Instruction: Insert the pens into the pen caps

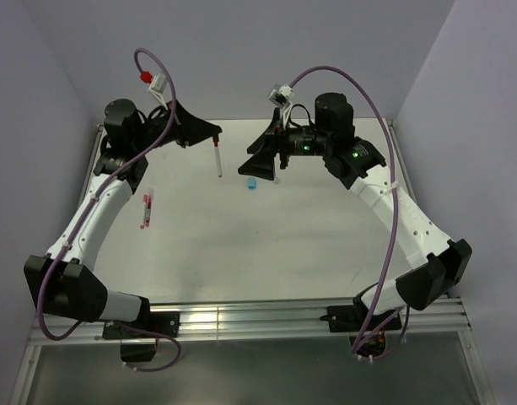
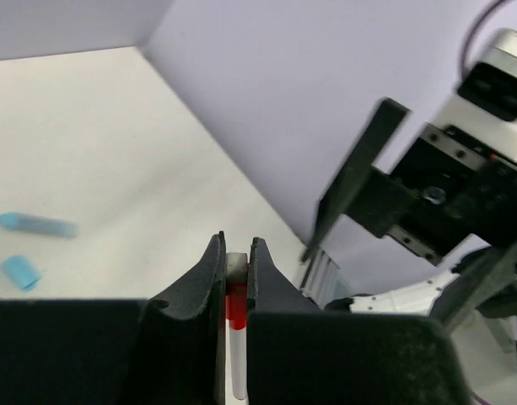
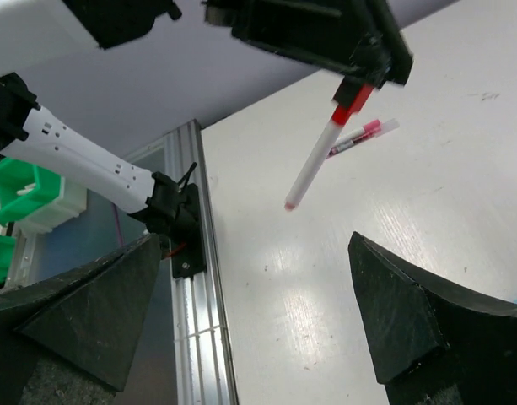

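My left gripper (image 1: 212, 133) (image 2: 235, 249) is shut on a pen (image 1: 218, 159) (image 2: 234, 308) (image 3: 319, 164), white-barrelled with a red band at the grip. The pen hangs tip-up above the table. My right gripper (image 1: 260, 157) (image 3: 258, 321) stands wide open to the right of that pen, with nothing between its fingers (image 3: 410, 316). A light blue pen cap (image 1: 251, 183) (image 2: 20, 272) lies on the table just below the right gripper. A light blue pen (image 2: 35, 224) lies beside the cap. Two more pens (image 1: 146, 209) (image 3: 363, 135) with pink-red ends lie together at the left.
The white table (image 1: 266, 253) is framed by a metal rail (image 1: 283, 316) (image 3: 199, 278) at the near edge and lilac walls at the back and sides. Purple cables (image 1: 385, 169) loop over both arms.
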### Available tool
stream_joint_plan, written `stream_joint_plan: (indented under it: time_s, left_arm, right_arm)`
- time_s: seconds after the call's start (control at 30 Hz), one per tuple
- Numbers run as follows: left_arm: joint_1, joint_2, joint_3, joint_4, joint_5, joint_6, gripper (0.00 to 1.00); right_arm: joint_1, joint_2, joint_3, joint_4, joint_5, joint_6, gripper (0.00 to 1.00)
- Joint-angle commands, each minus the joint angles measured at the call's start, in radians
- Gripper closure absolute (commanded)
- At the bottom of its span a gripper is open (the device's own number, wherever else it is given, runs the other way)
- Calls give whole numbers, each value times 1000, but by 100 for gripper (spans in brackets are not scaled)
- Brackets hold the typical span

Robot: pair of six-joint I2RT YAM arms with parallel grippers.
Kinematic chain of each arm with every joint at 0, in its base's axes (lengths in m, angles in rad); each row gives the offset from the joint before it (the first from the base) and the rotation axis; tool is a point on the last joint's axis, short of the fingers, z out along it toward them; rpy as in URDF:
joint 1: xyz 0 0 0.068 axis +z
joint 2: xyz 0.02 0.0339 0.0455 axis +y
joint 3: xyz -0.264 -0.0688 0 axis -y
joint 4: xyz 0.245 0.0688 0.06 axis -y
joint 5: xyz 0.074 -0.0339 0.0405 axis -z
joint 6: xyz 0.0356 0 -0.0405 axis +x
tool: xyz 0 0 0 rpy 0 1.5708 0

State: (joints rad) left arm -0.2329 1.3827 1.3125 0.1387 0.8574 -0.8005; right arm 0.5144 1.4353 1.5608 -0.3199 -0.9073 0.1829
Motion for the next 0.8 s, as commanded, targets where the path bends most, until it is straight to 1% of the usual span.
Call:
stream_joint_plan:
  time_s: [0.0, 0.03, 0.13, 0.17, 0.2, 0.23, 0.27, 0.33, 0.4, 0.53, 0.6, 0.73, 0.77]
  left_arm:
    - [46, 13, 80, -249, 6, 200, 100]
    - [55, 22, 106, -328, -12, 260, 100]
    - [95, 36, 149, -427, -50, 351, 100]
    - [104, 41, 165, -467, -67, 424, 100]
    - [122, 44, 175, -532, -80, 457, 100]
    - [129, 52, 198, -563, -92, 489, 100]
    - [136, 56, 209, -602, -147, 548, 100]
    - [144, 84, 246, -695, -220, 619, 100]
    - [158, 99, 255, -753, -274, 652, 100]
    - [165, 169, 245, -833, -400, 745, 100]
    - [171, 190, 205, -831, -460, 756, 100]
    - [178, 266, 157, -814, -529, 790, 100]
    - [179, 282, 154, -809, -540, 823, 99]
  right_arm:
    - [-2, -70, -27, -1, 36, -57, 0]
    - [-5, -73, -33, -11, 44, -62, 0]
    - [-7, -73, -50, -62, 64, -86, 0]
    - [-8, -75, -54, -76, 70, -101, 0]
    - [-8, -78, -64, -102, 83, -111, 0]
    - [-11, -79, -64, -119, 94, -121, 0]
    - [-14, -78, -64, -134, 102, -141, 0]
    - [-19, -73, -64, -179, 117, -158, 0]
    - [-27, -72, -65, -205, 126, -171, 0]
    - [-30, -75, -76, -212, 143, -172, 0]
    - [-30, -72, -77, -215, 146, -172, 0]
    - [-30, -55, -71, -223, 157, -172, 0]
    - [-30, -52, -67, -225, 162, -172, 0]
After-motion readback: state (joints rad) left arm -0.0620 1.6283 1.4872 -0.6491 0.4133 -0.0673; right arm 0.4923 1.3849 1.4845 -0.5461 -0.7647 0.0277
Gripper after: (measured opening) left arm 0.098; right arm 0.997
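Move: About 30 cm to the left of the left hand, which already holds the red-capped pen, some 8 cm farther out and 40 cm below it, lie the two finished pens. The blue cap is roughly 21 cm ahead of this hand and 8 cm to its right, also on the table. The empty right hand has the blue pen some 34 cm ahead, 6 cm to its right and 39 cm below; the blue cap is about 28 cm straight ahead of it, just as low. Sweeping down about 19 cm, some 14 cm to the left and a little forward, the left hand carries the capped pen away from the right gripper towards the two finished pens, its fingers tipping some 40 degrees downward and keeping their pinch on the cap end. The right hand, jaws still wide open, sinks about 6 cm and drifts some 3 cm to its right. ##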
